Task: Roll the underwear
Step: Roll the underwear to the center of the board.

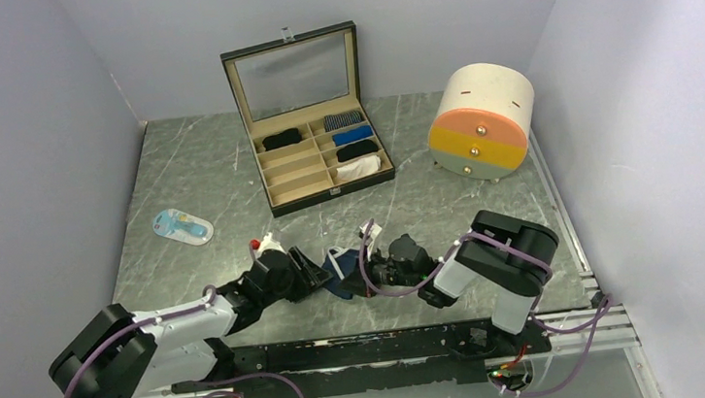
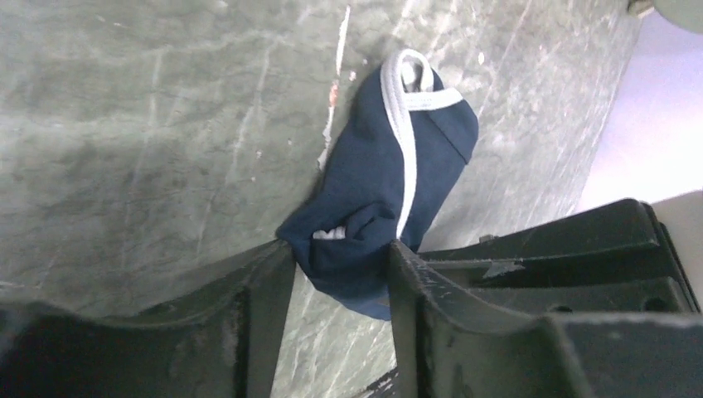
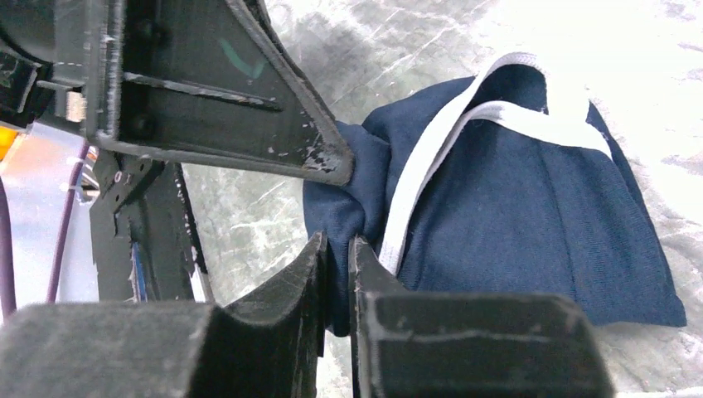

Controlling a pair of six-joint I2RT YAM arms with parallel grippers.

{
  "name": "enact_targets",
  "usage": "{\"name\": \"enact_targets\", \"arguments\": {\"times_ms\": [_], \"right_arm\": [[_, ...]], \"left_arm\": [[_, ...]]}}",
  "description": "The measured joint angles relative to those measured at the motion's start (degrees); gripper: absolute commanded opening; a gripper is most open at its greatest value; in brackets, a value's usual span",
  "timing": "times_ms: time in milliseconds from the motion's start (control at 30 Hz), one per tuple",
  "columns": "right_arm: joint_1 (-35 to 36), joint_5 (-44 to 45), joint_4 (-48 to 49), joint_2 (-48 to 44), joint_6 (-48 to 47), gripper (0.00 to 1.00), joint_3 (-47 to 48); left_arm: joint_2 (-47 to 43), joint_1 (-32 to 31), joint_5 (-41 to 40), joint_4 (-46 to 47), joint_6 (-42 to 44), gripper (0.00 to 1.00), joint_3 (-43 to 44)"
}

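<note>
The navy blue underwear point(image 1: 340, 262) with white trim lies bunched on the marble table between my two grippers. In the left wrist view one lumpy end of the underwear point(image 2: 373, 166) fills the gap of my left gripper point(image 2: 340, 257), and both fingertips press against it. The right wrist view shows my right gripper point(image 3: 338, 249) shut on a thin fold at the edge of the underwear point(image 3: 514, 215). A finger point(image 3: 249, 124) of the left gripper touches the cloth just above. Seen from above, the left gripper point(image 1: 322, 275) and the right gripper point(image 1: 364, 274) nearly meet.
An open compartment box point(image 1: 274, 182) at the back holds several rolled cloths, black, blue, striped and white. A round cream drawer unit point(image 1: 480, 120) stands at the back right. A blue-and-white packet point(image 1: 182, 225) lies at the left. Walls enclose three sides.
</note>
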Motion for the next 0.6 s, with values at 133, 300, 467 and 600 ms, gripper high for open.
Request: {"name": "enact_targets", "arguments": {"times_ms": [133,300,467,600], "right_arm": [[0.0,-0.8,-0.7,-0.9,-1.4,0.28,0.0],[0.5,-0.9,-9.0,-6.1,-7.0,0.41,1.0],[3.6,2.5,-23.2,-13.4,-15.8,0.48,4.7],[9.9,11.7,-32.4,-18.3,-24.5,0.50,8.0]], "left_arm": [[0.1,-0.2,-2.0,-0.9,0.0,0.35,-0.2],[0.7,-0.4,-3.0,-1.9,0.5,0.31,0.5],[2.1,-0.3,-3.5,-3.5,1.7,0.29,2.3],[2.8,-0.3,-3.6,-5.4,2.9,0.29,3.8]]}}
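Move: The navy underwear's middle lies about 4 cm right of your left gripper, level fore and aft and some 2 cm lower, with its rolled left corner between the open fingers. From your right gripper, still pinching the rolled near edge, the underwear's middle is about 3 cm ahead, neither left nor right. The open compartment box is centred some 28 cm ahead of the right gripper and 2 cm to its left. Close the left gripper to about half its gap on the underwear's rolled left corner while sinking and easing forward about 1 cm each. Meanwhile open the right fingers, let go of the rolled near edge and lift that hand some 3.5 cm, slightly back, rolling it about 25 degrees and tipping its fingers more downward. ##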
